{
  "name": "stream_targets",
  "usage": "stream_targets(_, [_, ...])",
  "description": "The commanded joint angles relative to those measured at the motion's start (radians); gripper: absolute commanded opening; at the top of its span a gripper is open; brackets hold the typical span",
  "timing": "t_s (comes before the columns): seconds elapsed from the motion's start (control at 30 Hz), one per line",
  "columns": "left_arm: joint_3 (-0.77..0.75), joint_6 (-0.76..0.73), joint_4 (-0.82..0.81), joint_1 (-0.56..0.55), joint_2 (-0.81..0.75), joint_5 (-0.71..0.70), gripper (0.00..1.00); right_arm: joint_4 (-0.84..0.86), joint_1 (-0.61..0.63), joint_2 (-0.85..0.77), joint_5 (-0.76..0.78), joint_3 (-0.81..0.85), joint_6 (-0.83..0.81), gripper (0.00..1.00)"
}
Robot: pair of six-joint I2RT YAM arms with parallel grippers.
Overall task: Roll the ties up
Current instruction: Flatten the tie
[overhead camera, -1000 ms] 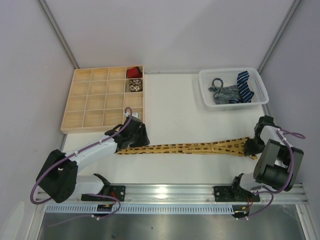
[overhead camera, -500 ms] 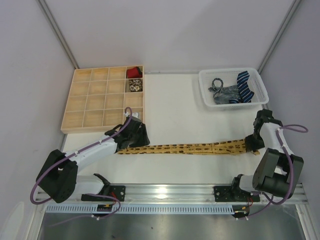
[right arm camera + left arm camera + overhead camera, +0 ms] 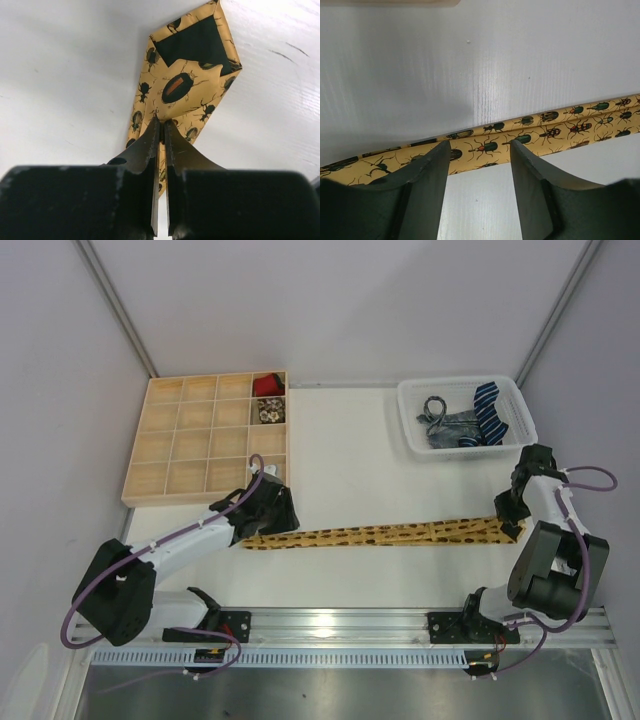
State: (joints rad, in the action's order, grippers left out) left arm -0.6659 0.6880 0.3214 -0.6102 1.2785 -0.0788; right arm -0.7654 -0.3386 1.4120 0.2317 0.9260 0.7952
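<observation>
A mustard-yellow tie (image 3: 380, 535) printed with dark beetles lies stretched left to right across the white table. My right gripper (image 3: 512, 521) is shut on its wide end. In the right wrist view the jaws (image 3: 161, 121) pinch a fold of the fabric, and the pointed tip of the yellow tie (image 3: 192, 60) shows its dark lining just beyond them. My left gripper (image 3: 273, 519) stands open over the narrow part, short of the tie's end by the tray. In the left wrist view its fingertips (image 3: 480, 145) reach across the narrow strip of tie (image 3: 545, 127), which runs ungripped between them.
A white basket (image 3: 467, 383) at the back right holds a navy striped tie (image 3: 489, 408) and a grey one (image 3: 446, 427). A wooden compartment tray (image 3: 180, 445) at the back left holds a red roll (image 3: 266, 386) and a pale patterned roll (image 3: 269, 411).
My right gripper has closed on the wide end and drawn it away to the right. The tie has pulled straighter and its narrow part has slid right under the still left gripper.
</observation>
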Motion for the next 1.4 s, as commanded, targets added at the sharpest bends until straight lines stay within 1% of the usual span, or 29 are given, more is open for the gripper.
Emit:
stream_targets(0.0, [0.02, -0.016, -0.047, 0.012, -0.002, 0.01, 0.56, 0.139, -0.03, 0.018, -0.044, -0.041, -0.062, 0.0])
stream_targets(0.07, [0.029, -0.016, -0.05, 0.027, 0.022, 0.023, 0.53, 0.178, -0.031, 0.021, -0.049, -0.055, -0.065, 0.0])
stream_targets(0.1, [0.029, -0.015, -0.053, 0.036, 0.031, 0.045, 0.45, 0.19, -0.031, 0.024, -0.057, -0.065, -0.076, 0.0])
stream_targets(0.17, [0.032, -0.01, -0.051, 0.065, 0.067, 0.065, 0.33, 0.204, -0.031, 0.031, -0.066, -0.072, -0.077, 0.0])
stream_targets(0.2, [0.037, -0.004, -0.059, 0.075, 0.073, 0.07, 0.24, 0.21, -0.033, 0.034, -0.072, -0.076, -0.083, 0.0])
stream_targets(0.23, [0.046, -0.002, -0.064, 0.079, 0.081, 0.098, 0.2, 0.213, -0.034, 0.038, -0.08, -0.079, -0.082, 0.0])
stream_targets(0.27, [0.052, 0.002, -0.071, 0.085, 0.079, 0.103, 0.18, 0.216, -0.036, 0.042, -0.081, -0.079, -0.086, 0.0])
stream_targets(0.3, [0.063, 0.008, -0.071, 0.086, 0.073, 0.1, 0.13, 0.221, -0.037, 0.044, -0.087, -0.082, -0.091, 0.0])
stream_targets(0.33, [0.071, 0.01, -0.074, 0.086, 0.065, 0.1, 0.12, 0.221, -0.039, 0.045, -0.086, -0.084, -0.088, 0.0])
stream_targets(0.47, [0.095, 0.024, -0.055, 0.087, 0.009, 0.08, 0.1, 0.225, -0.051, 0.056, -0.094, -0.088, -0.099, 0.0])
stream_targets(0.57, [0.118, 0.036, -0.036, 0.086, -0.037, 0.028, 0.1, 0.235, -0.062, 0.065, -0.101, -0.088, -0.109, 0.0])
stream_targets(0.63, [0.123, 0.038, -0.019, 0.086, -0.057, 0.011, 0.11, 0.244, -0.066, 0.07, -0.111, -0.092, -0.113, 0.0])
stream_targets(0.67, [0.123, 0.033, -0.004, 0.09, -0.062, -0.001, 0.13, 0.253, -0.068, 0.07, -0.114, -0.095, -0.116, 0.0])
stream_targets(0.83, [0.109, 0.018, 0.034, 0.099, -0.1, -0.004, 0.15, 0.281, -0.074, 0.073, -0.15, -0.104, -0.129, 0.0])
stream_targets(0.87, [0.104, 0.013, 0.045, 0.099, -0.117, -0.006, 0.26, 0.281, -0.074, 0.073, -0.152, -0.104, -0.131, 0.0])
stream_targets(0.97, [0.094, 0.016, 0.062, 0.116, -0.125, 0.028, 0.49, 0.291, -0.076, 0.065, -0.152, -0.107, -0.137, 0.0])
stream_targets(1.0, [0.095, 0.018, 0.064, 0.119, -0.126, 0.036, 0.51, 0.294, -0.076, 0.062, -0.149, -0.107, -0.14, 0.0])
stream_targets(1.03, [0.1, 0.019, 0.068, 0.124, -0.131, 0.043, 0.51, 0.299, -0.077, 0.059, -0.152, -0.111, -0.143, 0.0])
stream_targets(1.07, [0.104, 0.025, 0.083, 0.128, -0.137, 0.036, 0.5, 0.304, -0.079, 0.053, -0.155, -0.115, -0.148, 0.0])
stream_targets(1.27, [0.144, 0.033, 0.105, 0.173, -0.173, 0.017, 0.19, 0.316, -0.082, 0.059, -0.147, -0.13, -0.149, 0.0])
stream_targets(1.37, [0.153, 0.035, 0.091, 0.176, -0.171, 0.005, 0.1, 0.322, -0.083, 0.059, -0.152, -0.136, -0.149, 0.0])
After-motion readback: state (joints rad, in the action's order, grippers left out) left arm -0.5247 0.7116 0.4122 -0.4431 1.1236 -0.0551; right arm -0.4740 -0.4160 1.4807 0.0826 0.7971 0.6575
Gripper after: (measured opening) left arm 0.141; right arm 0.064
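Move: The left hand hovers open over the tie's narrow part, which crosses some 4 cm below and about 1 cm back; the tie's left end lies roughly 10 cm to its left and 3 cm back. The divided tray is centred about 24 cm ahead and 21 cm left of that hand. The right hand already pinches the tie near its wide end, whose middle is some 3 cm right, 1 cm back and 4 cm lower; the white bin sits about 27 cm ahead and 7 cm left. Down about 3.5 cm towards the tie with its fingers closing, then partly back up and some 6 cm left in all, drifting back 2 cm, the left hand works towards the tie's left end; on the way its fingers reopen, then shut nearly all the way again. The right hand, still pinching the cloth, lowers the wide end about 4 cm towards the table and eases 2 cm forward. ##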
